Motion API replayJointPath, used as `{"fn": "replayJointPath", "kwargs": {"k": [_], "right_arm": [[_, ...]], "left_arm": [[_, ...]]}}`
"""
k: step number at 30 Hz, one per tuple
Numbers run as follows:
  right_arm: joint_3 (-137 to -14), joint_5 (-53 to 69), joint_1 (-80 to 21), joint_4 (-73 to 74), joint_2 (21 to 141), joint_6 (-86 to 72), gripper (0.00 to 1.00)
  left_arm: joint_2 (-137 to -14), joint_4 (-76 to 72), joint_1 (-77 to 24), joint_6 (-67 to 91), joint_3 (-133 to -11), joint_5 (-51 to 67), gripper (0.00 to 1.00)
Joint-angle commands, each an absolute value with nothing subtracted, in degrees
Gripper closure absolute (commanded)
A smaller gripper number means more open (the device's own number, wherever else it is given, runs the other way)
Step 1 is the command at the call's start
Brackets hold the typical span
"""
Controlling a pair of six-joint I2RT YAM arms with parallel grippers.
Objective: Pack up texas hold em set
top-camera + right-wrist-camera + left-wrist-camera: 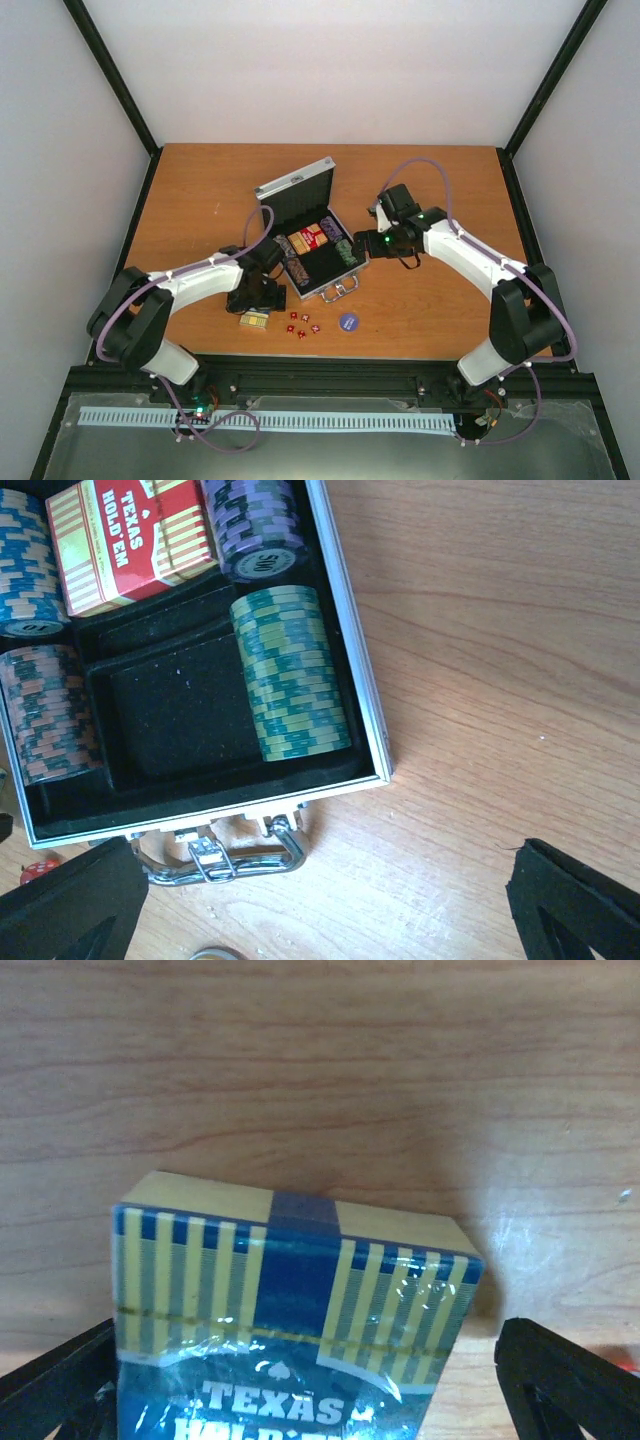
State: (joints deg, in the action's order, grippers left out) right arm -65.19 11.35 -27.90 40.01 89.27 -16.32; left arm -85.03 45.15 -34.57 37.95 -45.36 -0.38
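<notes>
The silver case (345,275) lies open mid-table, its lid (297,195) raised. Inside are a red card box (130,540) and green (290,675), purple (255,530), blue (25,570) and orange-brown (50,715) chip stacks. A blue and yellow card box (290,1300) lies on the wood in front of the case. My left gripper (310,1390) is open, with one finger on each side of that box and a clear gap only at the right side. My right gripper (320,910) is open over bare wood by the case's handle (225,855).
Several tiny red dice (301,325) and a blue-purple disc (348,322) lie near the front edge, right of the blue card box (254,321). One die (38,870) shows beside the right gripper's left finger. A black frame borders the table.
</notes>
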Motion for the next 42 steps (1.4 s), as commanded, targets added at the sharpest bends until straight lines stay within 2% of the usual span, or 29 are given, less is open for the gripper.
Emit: {"fn": "replayJointPath", "kwargs": {"k": [1, 6, 9, 11, 15, 20, 30, 37, 42], "right_arm": [[-63.14, 12.59, -26.34, 38.67, 86.75, -15.62, 0.0], [-61.88, 13.26, -25.69, 38.41, 86.32, -15.54, 0.0], [-61.7, 13.35, -25.4, 38.33, 86.32, -15.38, 0.0], [-61.7, 13.56, -25.19, 38.24, 86.35, -15.29, 0.0], [-61.91, 13.88, -25.01, 38.1, 86.89, -15.12, 0.0], [-62.31, 13.98, -24.72, 38.21, 87.19, -14.73, 0.0], [-61.44, 13.29, -23.1, 37.76, 86.45, -14.14, 0.0], [-60.54, 11.77, -21.29, 35.98, 85.22, -14.59, 0.0], [-60.64, 10.99, -19.6, 34.58, 84.56, -14.27, 0.0]], "left_arm": [[-87.17, 43.9, -36.73, 39.28, -45.1, -2.39, 0.01], [-89.0, 43.79, -37.69, 40.31, -44.54, -2.88, 0.07], [-88.79, 44.81, -37.79, 40.52, -44.4, -3.34, 0.17], [-88.6, 45.56, -37.78, 40.71, -44.29, -3.85, 0.29], [-88.63, 46.14, -37.79, 41.19, -44.44, -4.32, 0.34], [-87.21, 48.16, -37.78, 41.25, -46.26, -5.42, 0.53], [-80.71, 58.28, -38.28, 32.52, -66.06, -9.04, 0.51], [-86.42, 49.78, -38.83, 18.54, -70.57, -2.27, 0.53], [-90.9, 45.14, -39.02, 8.25, -73.05, 0.58, 0.49]]}}
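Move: The blue Texas Hold'em card deck stands right between my open left fingers, its middle about 1 cm back and 1 cm below. From that hand the case's empty slot is some 9 cm ahead and 13 cm right, the brown chip stack about 8 cm ahead and 8 cm right, the red dice about 4 cm back and 9 cm right. From my right hand the deck lies roughly 13 cm back, 24 cm left and 10 cm below. I ease my left hand barely 1 cm lower and close its fingers on the deck's two sides. Gripping it, I lift about 13 cm while swinging 8 cm forward and 7 cm right towards the case's empty slot, turning some 20 degrees clockwise and tipping the fingers forward, then begin to sink. My empty right hand backs off about 4 cm to the right, fingers open. ##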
